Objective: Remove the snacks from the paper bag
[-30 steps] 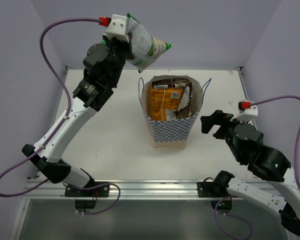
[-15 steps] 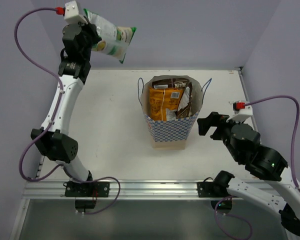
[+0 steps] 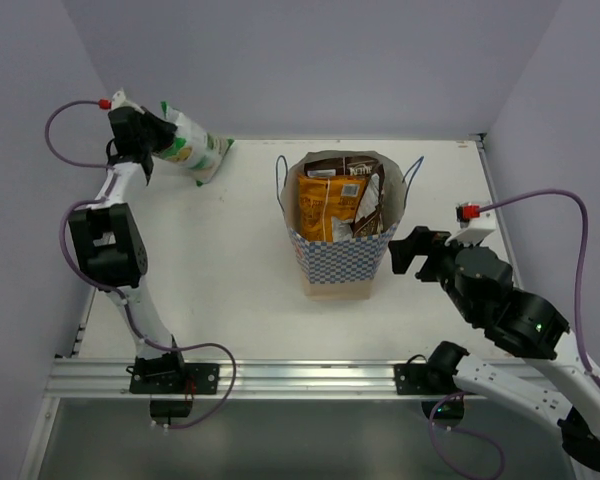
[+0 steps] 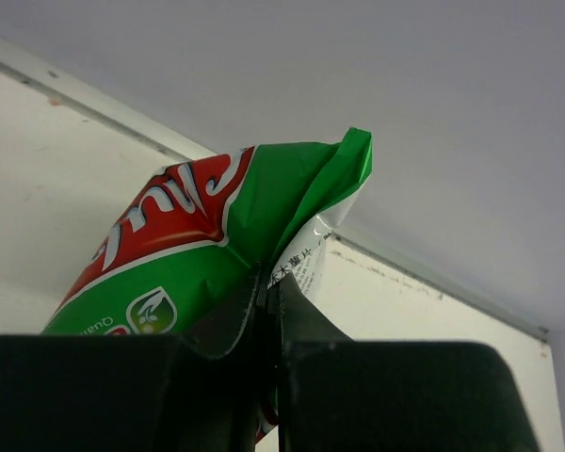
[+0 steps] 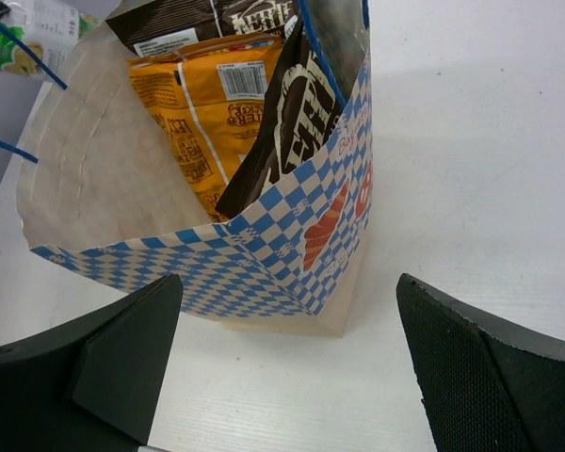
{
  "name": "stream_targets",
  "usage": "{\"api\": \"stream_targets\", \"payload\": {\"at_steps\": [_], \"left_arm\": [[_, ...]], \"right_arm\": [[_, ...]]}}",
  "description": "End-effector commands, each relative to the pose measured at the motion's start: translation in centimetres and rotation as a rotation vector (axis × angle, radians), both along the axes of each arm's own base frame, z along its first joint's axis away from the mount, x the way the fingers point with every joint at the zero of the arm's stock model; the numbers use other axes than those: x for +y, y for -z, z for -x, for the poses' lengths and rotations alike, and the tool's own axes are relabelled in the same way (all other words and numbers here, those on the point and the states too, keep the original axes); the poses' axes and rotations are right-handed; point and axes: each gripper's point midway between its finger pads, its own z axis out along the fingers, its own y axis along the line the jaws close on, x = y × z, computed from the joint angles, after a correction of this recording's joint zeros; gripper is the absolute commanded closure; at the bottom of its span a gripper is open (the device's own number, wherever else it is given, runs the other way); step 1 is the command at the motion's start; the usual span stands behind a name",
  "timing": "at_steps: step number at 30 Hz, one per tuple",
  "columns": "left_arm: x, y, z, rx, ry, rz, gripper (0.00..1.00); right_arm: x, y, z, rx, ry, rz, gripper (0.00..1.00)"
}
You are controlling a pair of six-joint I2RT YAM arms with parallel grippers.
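The blue-and-white checked paper bag stands upright mid-table, and shows in the right wrist view. Inside it are an orange packet and two dark brown packets, also seen in the right wrist view: the orange one and a brown one. My left gripper is shut on the edge of the green and white packet at the table's far left corner; the packet shows in the left wrist view. My right gripper is open and empty, just right of the bag.
Lilac walls enclose the table on the left, back and right. The table's back rim runs close behind the held packet. The bag's thin blue string handles stick up at its sides.
My left arm has swung the green and white packet from high above the table down and left to the table's far left corner. My right gripper has edged slightly toward the bag.
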Motion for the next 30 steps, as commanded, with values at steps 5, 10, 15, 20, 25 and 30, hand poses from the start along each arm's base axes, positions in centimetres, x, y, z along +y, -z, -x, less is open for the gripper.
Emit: {"api": "stream_targets", "payload": {"at_steps": [5, 10, 15, 20, 25, 30], "left_arm": [[5.8, 13.6, 4.1, 0.283, -0.086, 0.196, 1.00], [6.6, 15.3, 5.8, 0.351, -0.106, 0.156, 0.59], [7.4, 12.6, 6.9, 0.375, -0.105, 0.055, 0.21], [8.1, 3.1, 8.4, 0.266, -0.131, -0.097, 0.00], [-1.1, -8.0, 9.9, 0.041, 0.140, -0.335, 0.00], [-13.1, -13.2, 13.4, -0.096, 0.434, -0.569, 0.00]], "right_arm": [[1.3, 0.0, -1.1, 0.004, -0.009, 0.019, 0.01], [2.1, 0.0, -1.5, 0.009, -0.023, 0.023, 0.01], [2.3, 0.0, -1.7, 0.011, -0.026, 0.029, 0.01], [1.8, -0.5, -1.6, -0.005, -0.015, 0.021, 0.01], [0.6, -0.5, -1.4, -0.028, 0.028, 0.013, 0.01], [-0.5, -0.7, -1.1, -0.046, 0.077, -0.027, 0.01]]}}
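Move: My left hand grips the green snack packet by one edge, high over the far-left table. The bare patch where it will lie is some 20 cm below me, its middle about level with me and 7 cm to my right; the table's far-left corner is about 12 cm ahead and 14 cm left of my hand. The paper bag stands roughly 42 cm right and 28 cm back. From my right hand, that patch lies about 39 cm ahead, 46 cm left. I sweep my left hand down about 17 cm and some 9 cm left, easing back as the fingertips tip down roughly 25 degrees, and open the fingers to let the packet go onto the table. Fully open, I lift nearly 30 cm clear, levelling off, and swing right and a little back, towards the paper bag's side. ##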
